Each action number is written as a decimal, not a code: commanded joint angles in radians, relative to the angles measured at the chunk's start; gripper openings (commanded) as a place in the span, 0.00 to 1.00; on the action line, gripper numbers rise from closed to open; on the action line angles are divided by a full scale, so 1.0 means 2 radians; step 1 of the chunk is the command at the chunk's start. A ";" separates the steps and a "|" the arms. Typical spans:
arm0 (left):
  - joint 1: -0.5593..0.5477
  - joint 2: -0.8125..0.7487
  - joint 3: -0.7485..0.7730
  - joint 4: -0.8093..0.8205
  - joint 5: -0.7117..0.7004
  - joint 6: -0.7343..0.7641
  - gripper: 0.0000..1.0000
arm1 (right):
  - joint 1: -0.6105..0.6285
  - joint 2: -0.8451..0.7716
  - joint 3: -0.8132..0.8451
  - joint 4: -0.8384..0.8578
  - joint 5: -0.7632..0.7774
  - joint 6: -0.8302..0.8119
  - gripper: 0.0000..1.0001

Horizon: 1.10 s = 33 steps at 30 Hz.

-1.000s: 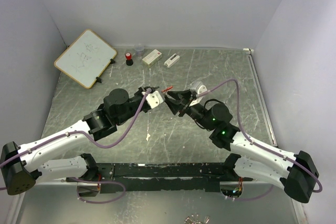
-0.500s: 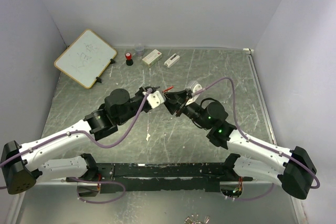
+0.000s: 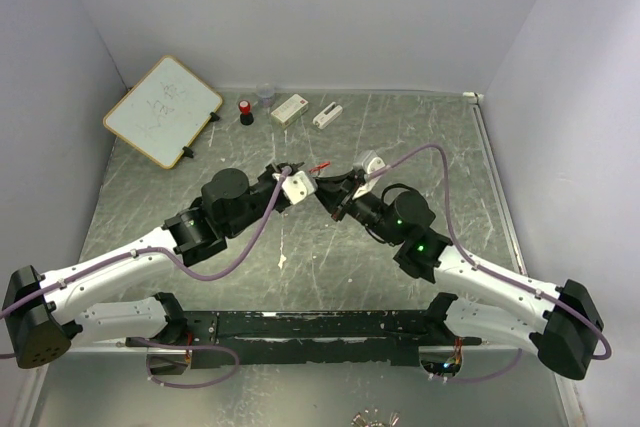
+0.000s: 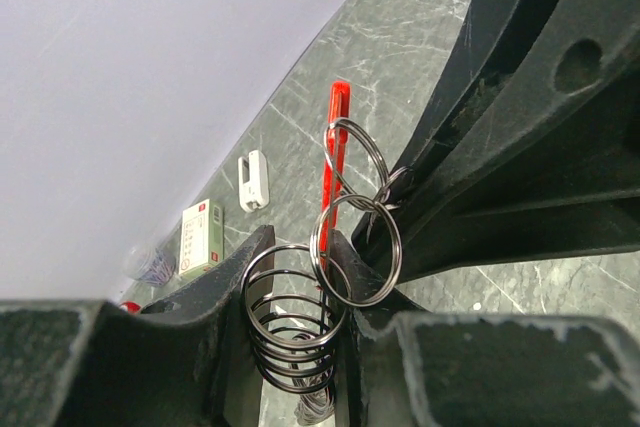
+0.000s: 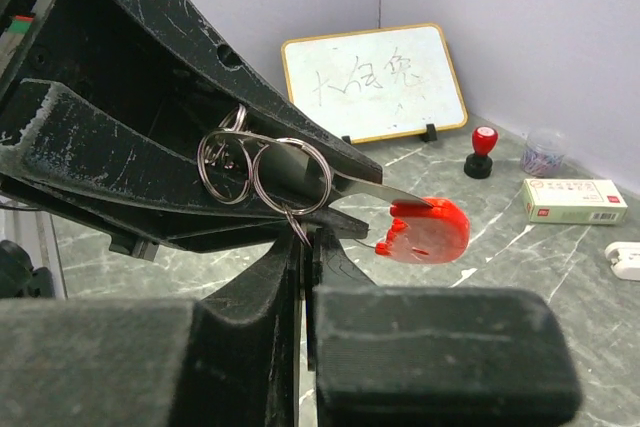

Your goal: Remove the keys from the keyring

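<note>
The keyring hangs in the air between my two grippers. Its red crescent clip shows as a red speck in the top view and edge-on in the left wrist view. Linked silvery rings join it. My left gripper holds a coil of metal rings between its fingers; in the top view this gripper is just left of the clip. My right gripper is shut on the thin edge of a ring, directly facing the left gripper. No separate key is clearly visible.
A whiteboard leans at the back left. A red-capped black bottle, a clear cup, a white box and a small white object line the back edge. Walls enclose three sides.
My right gripper has moved a little left and closer to the left gripper. The left arm has barely moved. The keyring stays held between them.
</note>
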 commanded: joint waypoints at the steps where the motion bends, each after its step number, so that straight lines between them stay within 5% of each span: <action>1: -0.003 -0.008 -0.003 0.030 -0.015 -0.002 0.07 | 0.005 -0.015 0.022 -0.025 0.004 -0.003 0.00; 9: -0.003 0.009 -0.008 0.028 -0.068 -0.007 0.11 | 0.010 -0.046 0.112 -0.235 0.070 0.022 0.00; 14: -0.003 0.013 -0.017 0.041 -0.043 -0.025 0.18 | 0.013 -0.037 0.187 -0.374 0.104 0.029 0.00; 16: -0.004 0.008 -0.017 0.043 -0.010 -0.036 0.23 | 0.014 -0.034 0.209 -0.403 0.123 0.028 0.00; 18: -0.003 0.000 -0.018 0.046 0.019 -0.045 0.41 | 0.015 -0.033 0.229 -0.425 0.142 0.025 0.00; 27: -0.003 -0.033 0.011 0.041 0.042 -0.081 0.46 | 0.016 -0.008 0.305 -0.493 0.155 0.014 0.00; 33: -0.004 -0.016 0.052 -0.010 0.040 -0.088 0.59 | 0.016 0.064 0.447 -0.641 0.126 0.047 0.00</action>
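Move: Between the two hands, the bunched rings of the keyring sit about 2 cm to the right of the left hand and 1 cm back, and from the right hand about 1 cm ahead and 2 cm left, slightly higher. The left fingers already grip the metal blade; its red handle lies some 6 cm ahead, 4 cm right and 4 cm below them, and from the right hand about 7 cm ahead, 1 cm right and 4 cm lower. The right fingers are already shut on the bunch's lower end. Drawing the bunch out of the left grip, the right hand keeps its pinch and goes up about 7 cm and 5 cm to the right, its fingers swinging down and clockwise by some 25 degrees. The left hand first follows forward a centimetre, then opens partway, lets go of the blade and backs off and rises, rolling slightly. ##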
